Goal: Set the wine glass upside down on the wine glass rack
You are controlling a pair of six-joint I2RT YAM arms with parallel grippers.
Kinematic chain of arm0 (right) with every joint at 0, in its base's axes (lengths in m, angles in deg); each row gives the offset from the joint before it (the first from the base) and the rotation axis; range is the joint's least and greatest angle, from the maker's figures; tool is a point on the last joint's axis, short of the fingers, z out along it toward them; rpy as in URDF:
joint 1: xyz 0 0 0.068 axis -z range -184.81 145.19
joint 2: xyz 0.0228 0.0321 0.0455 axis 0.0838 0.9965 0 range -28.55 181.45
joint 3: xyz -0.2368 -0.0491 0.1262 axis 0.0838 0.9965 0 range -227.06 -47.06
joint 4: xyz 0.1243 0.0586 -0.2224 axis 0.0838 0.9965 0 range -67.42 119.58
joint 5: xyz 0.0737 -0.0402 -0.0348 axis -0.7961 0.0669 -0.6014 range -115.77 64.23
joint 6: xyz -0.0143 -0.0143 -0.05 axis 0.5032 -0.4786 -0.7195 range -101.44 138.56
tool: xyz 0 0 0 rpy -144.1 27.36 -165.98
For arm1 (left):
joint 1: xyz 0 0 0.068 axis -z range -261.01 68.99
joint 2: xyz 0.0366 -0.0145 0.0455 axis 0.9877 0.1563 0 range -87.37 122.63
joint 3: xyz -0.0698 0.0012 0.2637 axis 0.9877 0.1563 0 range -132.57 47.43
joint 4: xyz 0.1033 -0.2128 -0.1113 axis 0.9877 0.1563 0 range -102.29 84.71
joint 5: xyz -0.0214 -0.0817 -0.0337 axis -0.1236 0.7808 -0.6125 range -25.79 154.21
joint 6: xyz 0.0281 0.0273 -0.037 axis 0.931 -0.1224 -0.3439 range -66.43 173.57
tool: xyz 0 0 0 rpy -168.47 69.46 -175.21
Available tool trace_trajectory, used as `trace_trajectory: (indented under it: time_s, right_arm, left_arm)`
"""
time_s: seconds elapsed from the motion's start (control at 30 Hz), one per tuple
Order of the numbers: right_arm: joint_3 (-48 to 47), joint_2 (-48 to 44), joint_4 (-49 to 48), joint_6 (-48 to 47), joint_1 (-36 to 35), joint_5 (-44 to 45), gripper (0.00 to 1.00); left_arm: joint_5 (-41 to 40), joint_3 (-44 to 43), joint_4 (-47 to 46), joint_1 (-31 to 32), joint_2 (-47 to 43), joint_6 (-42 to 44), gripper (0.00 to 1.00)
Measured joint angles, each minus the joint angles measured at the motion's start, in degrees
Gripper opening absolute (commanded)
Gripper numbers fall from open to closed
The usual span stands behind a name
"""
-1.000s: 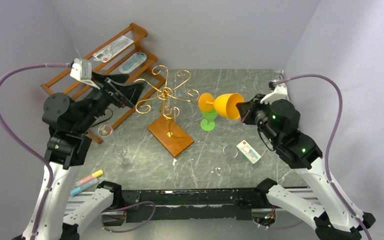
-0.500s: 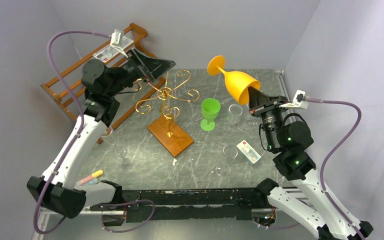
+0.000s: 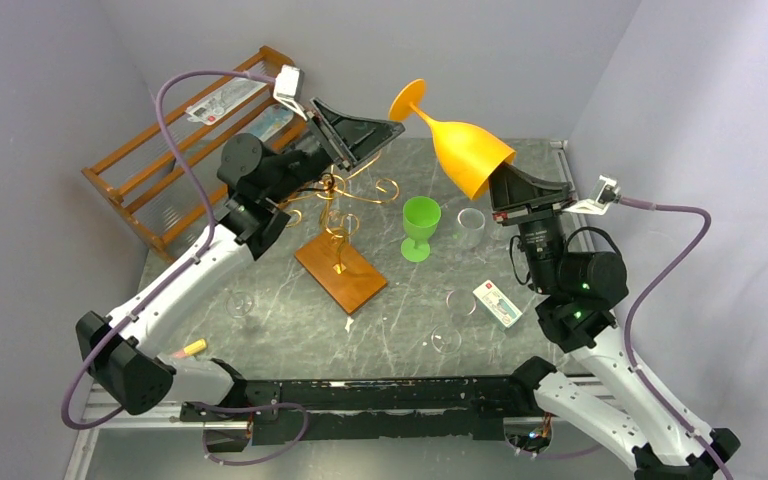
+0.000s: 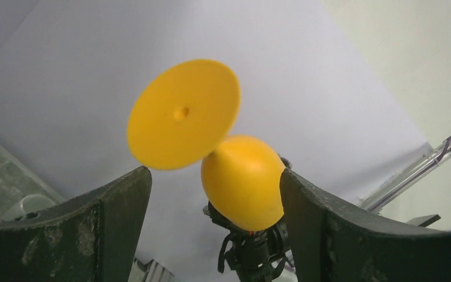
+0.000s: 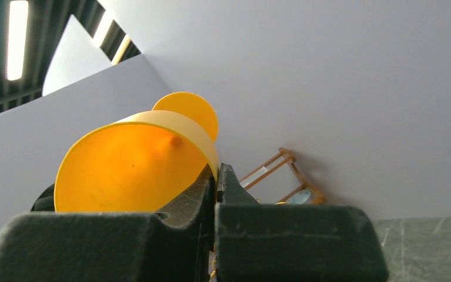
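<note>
An orange wine glass [image 3: 465, 150] hangs tilted in the air, foot [image 3: 408, 100] up and to the left, mouth down and to the right. My right gripper [image 3: 505, 185] is shut on its rim, one finger inside the bowl [image 5: 135, 170] and one outside. My left gripper [image 3: 388, 125] is raised beside the stem, just under the foot, open with nothing between its fingers. In the left wrist view the bowl [image 4: 243, 182] and foot [image 4: 182, 114] lie beyond the spread fingers. The gold wine glass rack [image 3: 338, 190] stands on its wooden base [image 3: 340, 272], partly hidden by the left arm.
A green goblet [image 3: 420, 225] and a clear glass [image 3: 470, 222] stand right of the rack. More clear glasses [image 3: 460, 302] and a small card box [image 3: 498, 303] lie nearer. A slatted wooden shelf [image 3: 185, 130] sits at the back left, and a yellow marker [image 3: 192, 348] at the front left.
The right arm has lifted the orange glass and turned it from lying sideways to foot-up. The left arm has risen and swung right from the shelf side to the glass's foot.
</note>
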Motion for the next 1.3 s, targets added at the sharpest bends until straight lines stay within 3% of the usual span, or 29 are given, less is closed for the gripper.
trace_trajectory:
  time_s: [0.37,0.7,1.03,1.3]
  right_arm:
    - [1.7,1.5,-8.8,3.5,0.0,-3.3,0.00]
    - [3.3,5.2,-15.0,3.3,0.0,-3.7,0.00]
    - [3.8,5.9,-16.6,2.4,0.1,-5.0,0.00]
    - [3.8,5.8,-15.6,1.7,0.1,-3.6,0.00]
  left_arm:
    - [-11.6,0.4,-7.7,6.0,0.3,-5.0,0.75]
    - [-22.8,1.8,-11.6,12.1,0.3,-7.1,0.77]
    - [-34.9,-2.4,-10.6,16.0,3.5,-5.6,0.61]
    - [-39.2,-4.2,-7.1,17.7,4.1,-3.3,0.67]
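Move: Held out by the right hand, the orange glass is gripped at its rim with its foot up and leaning left; its middle lies about 6 cm left of, 3 ahead of and 5 above that hand. From the open left hand it is some 7 cm to the right, 1 back and 2 higher. From the left hand, the gold rack stands roughly 11 cm ahead, 10 left and 30 below, and the green glass about 15 ahead, 5 right and 38 below. Rising about 5 cm while its fingers tip up and swing forward some 25 degrees, the left hand closes in on the foot and stem of the orange glass, dipping back 2 cm, then returning forward and drifting slightly right. Its fingers partly close but still stand open, with no grip seen. The right hand keeps pinching the rim and eases about 2 cm left, towards the left hand. ##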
